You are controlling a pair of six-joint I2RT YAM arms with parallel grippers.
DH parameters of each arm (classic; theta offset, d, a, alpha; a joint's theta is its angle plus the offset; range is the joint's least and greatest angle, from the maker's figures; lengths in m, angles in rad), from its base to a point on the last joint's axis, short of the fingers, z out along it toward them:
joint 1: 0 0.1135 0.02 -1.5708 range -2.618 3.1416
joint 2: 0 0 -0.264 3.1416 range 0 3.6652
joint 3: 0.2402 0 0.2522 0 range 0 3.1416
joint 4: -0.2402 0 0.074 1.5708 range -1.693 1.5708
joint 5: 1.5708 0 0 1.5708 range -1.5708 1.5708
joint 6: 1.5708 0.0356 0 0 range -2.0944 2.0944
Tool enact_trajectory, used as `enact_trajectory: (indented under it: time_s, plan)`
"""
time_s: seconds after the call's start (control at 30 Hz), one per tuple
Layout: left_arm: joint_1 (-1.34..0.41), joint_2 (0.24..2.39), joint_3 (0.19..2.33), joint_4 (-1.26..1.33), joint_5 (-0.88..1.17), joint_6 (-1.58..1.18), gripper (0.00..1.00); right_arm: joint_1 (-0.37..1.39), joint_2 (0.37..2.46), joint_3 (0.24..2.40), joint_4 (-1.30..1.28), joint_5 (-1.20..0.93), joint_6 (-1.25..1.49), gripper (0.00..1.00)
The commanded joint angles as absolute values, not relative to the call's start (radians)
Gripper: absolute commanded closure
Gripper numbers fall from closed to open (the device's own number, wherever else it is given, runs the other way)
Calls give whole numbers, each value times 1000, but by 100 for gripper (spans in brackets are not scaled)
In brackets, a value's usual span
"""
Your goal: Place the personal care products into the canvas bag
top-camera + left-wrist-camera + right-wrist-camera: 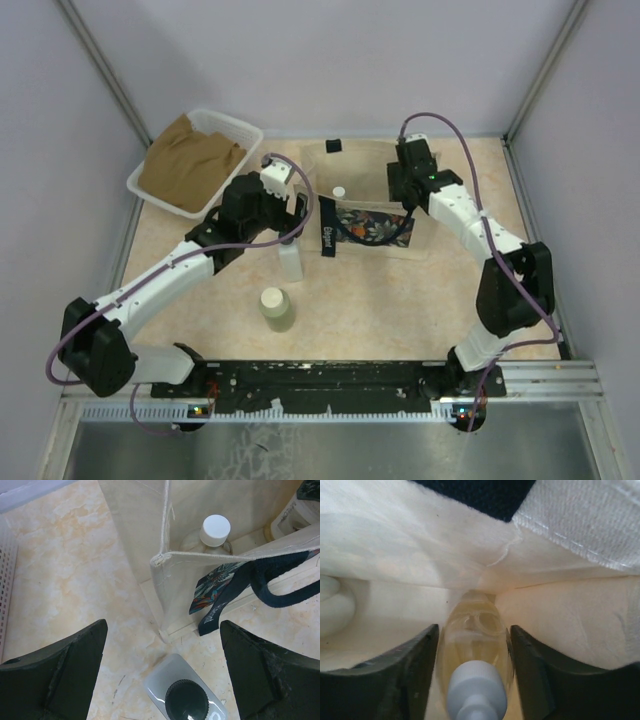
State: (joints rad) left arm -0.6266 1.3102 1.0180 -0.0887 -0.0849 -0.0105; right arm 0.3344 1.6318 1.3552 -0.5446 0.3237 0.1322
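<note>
The canvas bag (pixel 365 165) stands open at the back middle, its black strap (pixel 327 228) hanging over the front. My right gripper (pixel 474 630) reaches down inside the bag, open around a clear bottle with a silver cap (pixel 476 652). A white-capped bottle (pixel 215 530) stands in the bag's left corner. My left gripper (pixel 162 645) hangs open just left of the bag's front corner, above a white bottle with a black cap (pixel 186 700) that stands on the table, clear of both fingers. A pale green bottle with a cream cap (pixel 276 308) stands nearer the arm bases.
A white plastic basket (pixel 232 122) with brown cloth (pixel 190 163) sits at the back left. The bag's other black strap shows at its back rim. Grey walls close the table (pixel 400 310) in on three sides.
</note>
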Motion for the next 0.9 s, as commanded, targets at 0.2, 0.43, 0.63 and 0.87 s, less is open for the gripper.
enact_trajectory:
  time_s: [0.2, 0.43, 0.63, 0.87]
  plan:
    - [-624, 1302, 1034, -80, -94, -8, 1, 327, 1441, 1364, -394, 271, 101, 1]
    - [-612, 1272, 1044, -112, -150, 0, 1, 446, 1345, 1461, -495, 283, 59, 1]
    - [-504, 1256, 1066, -201, -177, -21, 1, 702, 1351, 1559, -616, 461, 91, 1]
    - [-322, 1218, 1098, -219, -91, -82, 1, 883, 1391, 1541, -626, 473, 225, 1]
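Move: The white bottle with the black cap, still outside the bag, stands roughly 28 cm to the left of my right hand, 14 cm back and some 6 cm lower. That hand still holds the amber bottle in the canvas bag, its middle about 4 cm under my fingers; the clear bottle in the bag is some 16 cm left and 2 cm farther out. The green bottle stands 14 cm nearer me than the white one and 4 cm farther left. From my left hand the white bottle lies 7 cm back, 3 cm left and 12 cm down. I open my right fingers wide, let go of the amber bottle and lift almost straight up out of the canvas bag. Once some 10 cm up I swing left and back over the bag, still climbing, towards the white bottle, fingertips tipping up and turning counter-clockwise some 20 degrees. Halfway through, my open left hand clears off about 10 cm to the left and a little forward, away from the white bottle. ##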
